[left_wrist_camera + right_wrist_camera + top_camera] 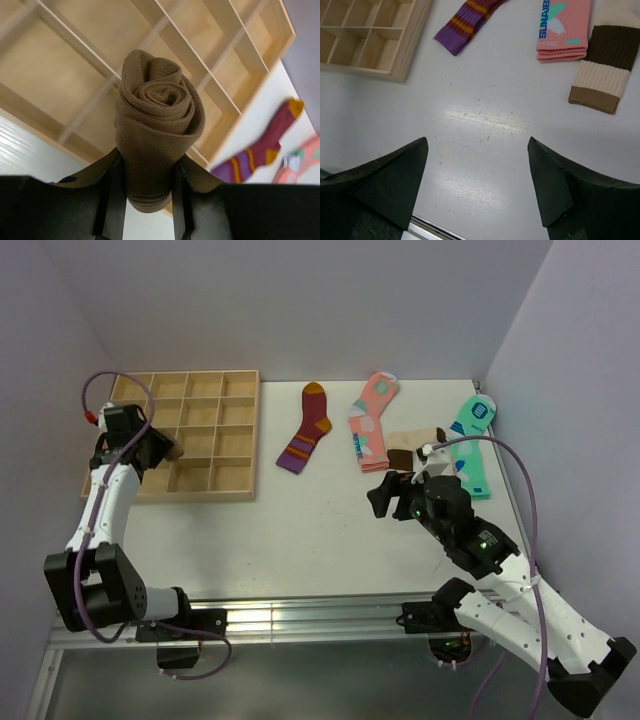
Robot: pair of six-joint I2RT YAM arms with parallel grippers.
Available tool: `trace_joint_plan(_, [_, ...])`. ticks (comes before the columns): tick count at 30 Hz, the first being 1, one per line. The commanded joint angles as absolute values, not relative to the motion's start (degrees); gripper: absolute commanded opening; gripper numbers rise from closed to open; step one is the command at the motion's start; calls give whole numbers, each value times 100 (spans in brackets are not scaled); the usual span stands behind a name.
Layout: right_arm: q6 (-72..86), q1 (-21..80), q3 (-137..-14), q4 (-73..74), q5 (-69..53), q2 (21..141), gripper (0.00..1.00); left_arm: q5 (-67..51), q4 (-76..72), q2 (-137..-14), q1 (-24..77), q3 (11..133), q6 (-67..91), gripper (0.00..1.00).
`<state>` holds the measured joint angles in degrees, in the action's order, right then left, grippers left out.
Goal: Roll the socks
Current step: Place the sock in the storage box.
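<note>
A plain brown sock [157,130], rolled into a tight spiral, is clamped between the fingers of my left gripper [146,172]. It hangs over the compartments of the wooden tray [165,45]. In the top view the left gripper [160,452] is at the tray's [240,492] left side with the brown roll [176,452] poking out. The beige sock [410,444] with dark brown band lies flat at the right, its cuff [602,65] in the right wrist view. My right gripper [477,145] is open over bare table, near that sock, with nothing between its fingers [385,495].
A maroon striped sock [308,430] [465,22] lies right of the tray. A pink patterned sock [373,422] [562,27] and a mint-green one [473,445] flank the beige sock. Walls close in the table's back and sides; a metal rail [300,620] runs along the near edge.
</note>
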<state>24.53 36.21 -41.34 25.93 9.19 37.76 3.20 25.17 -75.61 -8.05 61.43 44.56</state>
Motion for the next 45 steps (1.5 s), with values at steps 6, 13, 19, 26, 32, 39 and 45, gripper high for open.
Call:
trace_joint_plan(6, [2312, 3586, -4271, 2505, 949, 4166, 88, -359, 2347, -8533, -2231, 7136, 3727, 0])
trace_joint_plan(13, [2232, 3586, -4166, 2181, 739, 4271, 88, -19, 1778, -8815, -2865, 6874, 3753, 0])
trace_joint_plan(19, [2145, 3586, -4210, 2171, 598, 4342, 87, 754, 1336, -8964, -2874, 6732, 3297, 0])
trace_joint_plan(26, [2109, 3586, -4271, 2232, 484, 4351, 87, 1099, 1108, -9281, -2892, 6574, 2813, 0])
trace_joint_plan(32, [2031, 3586, -4350, 2250, 203, 4394, 87, 1168, 958, -9747, -2892, 6583, 2786, 0])
trace_joint_plan(39, [1978, 3586, -4561, 2408, 264, 4570, 86, 1126, 1319, -9897, -2892, 6523, 3015, 0])
trace_joint_plan(45, [2022, 3586, -4632, 2408, 123, 4632, 85, 1125, 1371, -10081, -2900, 6583, 2909, 0])
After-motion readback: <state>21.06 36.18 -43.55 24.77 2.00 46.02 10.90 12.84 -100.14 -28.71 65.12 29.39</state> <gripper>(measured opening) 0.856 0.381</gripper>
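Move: To the left hand's left, some 21 cm off, about 3 cm ahead and 16 cm lower, is the storage box's near-left corner compartment, where the held brown sock roll is going. The compartment right of it lies about 11 cm left of the hand, 3 cm ahead; the one beyond it about 21 cm left, 13 cm ahead, both equally low. From the right hand the corner compartment is about 64 cm left, 19 cm ahead and 19 cm lower. Sweeping left across the storage box by about 19 cm, almost level at first, the left hand carries the rolled brown sock to the near-left corner compartment, then sinks some 11 cm over it and stops. Its fingers tip about 15 degrees further down, swing as much counter-clockwise and keep their grip; the empty, open right hand drifts slightly left and down. ##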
